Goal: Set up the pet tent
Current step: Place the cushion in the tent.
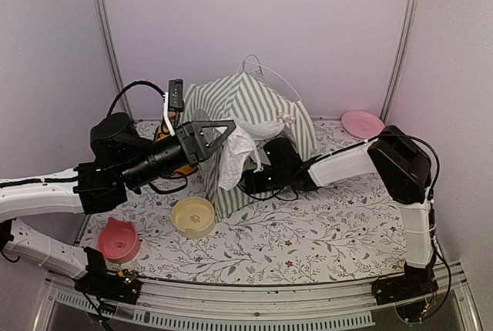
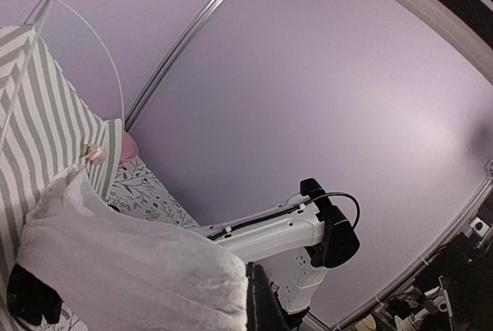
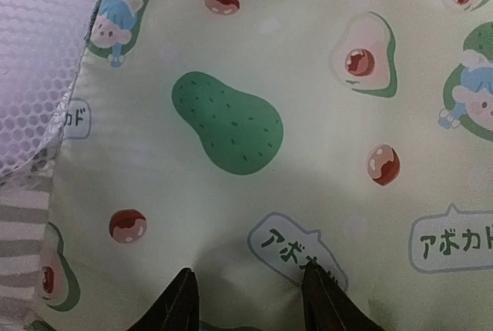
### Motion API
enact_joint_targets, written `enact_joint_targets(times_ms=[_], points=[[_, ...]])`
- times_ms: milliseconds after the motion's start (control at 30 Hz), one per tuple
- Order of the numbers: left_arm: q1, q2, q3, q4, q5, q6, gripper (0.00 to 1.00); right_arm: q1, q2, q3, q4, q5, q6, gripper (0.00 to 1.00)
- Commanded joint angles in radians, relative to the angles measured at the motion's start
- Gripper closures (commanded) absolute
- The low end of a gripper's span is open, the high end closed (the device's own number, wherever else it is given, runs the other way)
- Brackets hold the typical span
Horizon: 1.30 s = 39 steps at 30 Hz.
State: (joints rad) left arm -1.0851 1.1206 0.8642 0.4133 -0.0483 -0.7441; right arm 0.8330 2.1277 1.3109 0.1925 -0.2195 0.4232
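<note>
The pet tent, striped grey-green and white, stands at the back middle of the table, and a thin white pole loops above its top. My left gripper is shut on the sheer white door flap and holds it up and to the left. The left wrist view shows the flap against my black finger, with the striped wall behind. My right gripper reaches into the doorway. Its fingertips press into the cream printed mat, with nothing pinched between them.
A yellow bowl sits in front of the tent and a red bowl at the near left. A pink plate lies at the back right. White mesh borders the mat on the left. The floral cloth covers the table.
</note>
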Motion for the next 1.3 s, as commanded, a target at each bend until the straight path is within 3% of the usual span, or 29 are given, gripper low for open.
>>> enact_joint_targets(times_ms=[0,133,333,633,900,1267], points=[[0.004,0.032,0.073,0.008,0.075,0.033,1.00,0.018,0.110,0.092,-0.051,0.054,0.000,0.48],[0.003,0.047,0.101,0.006,0.113,0.036,1.00,0.012,0.129,0.123,-0.138,0.178,0.028,0.43],[0.003,0.052,0.104,0.026,0.137,0.036,1.00,-0.001,0.029,0.107,-0.150,0.224,-0.014,0.35],[-0.007,0.091,0.112,0.050,0.176,0.020,1.00,-0.011,-0.086,0.113,-0.242,0.480,-0.060,0.33],[-0.022,0.093,0.120,0.080,0.203,0.024,1.00,-0.068,-0.127,0.016,-0.324,0.671,-0.045,0.31],[-0.031,0.082,0.114,0.095,0.206,0.035,1.00,-0.103,-0.052,-0.005,-0.422,0.617,0.016,0.29]])
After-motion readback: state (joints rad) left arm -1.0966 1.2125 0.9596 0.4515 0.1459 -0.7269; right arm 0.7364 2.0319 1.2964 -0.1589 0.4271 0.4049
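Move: My right hand is inside the tent, low over the left part of the cushion. The cushion's middle lies about 5 cm ahead, 7 cm to the right and 3 cm below. The tent's front corner is roughly 12 cm back and 8 cm left, the cream bowl about 12 cm back and 15 cm left. From my left hand, which already holds up the white flap, the cushion's middle lies some 20 cm ahead, 9 cm right and 36 cm below. I ease my right hand a few centimetres forward along the cushion, then carry it about 16 cm to the right in a shallow arc, up and down again, to the cushion's far right part near the mesh. The fingers open somewhat wider, swing clockwise some 30 degrees and tip further down. My left hand keeps the flap pinched and shifts slightly right, back and up. ##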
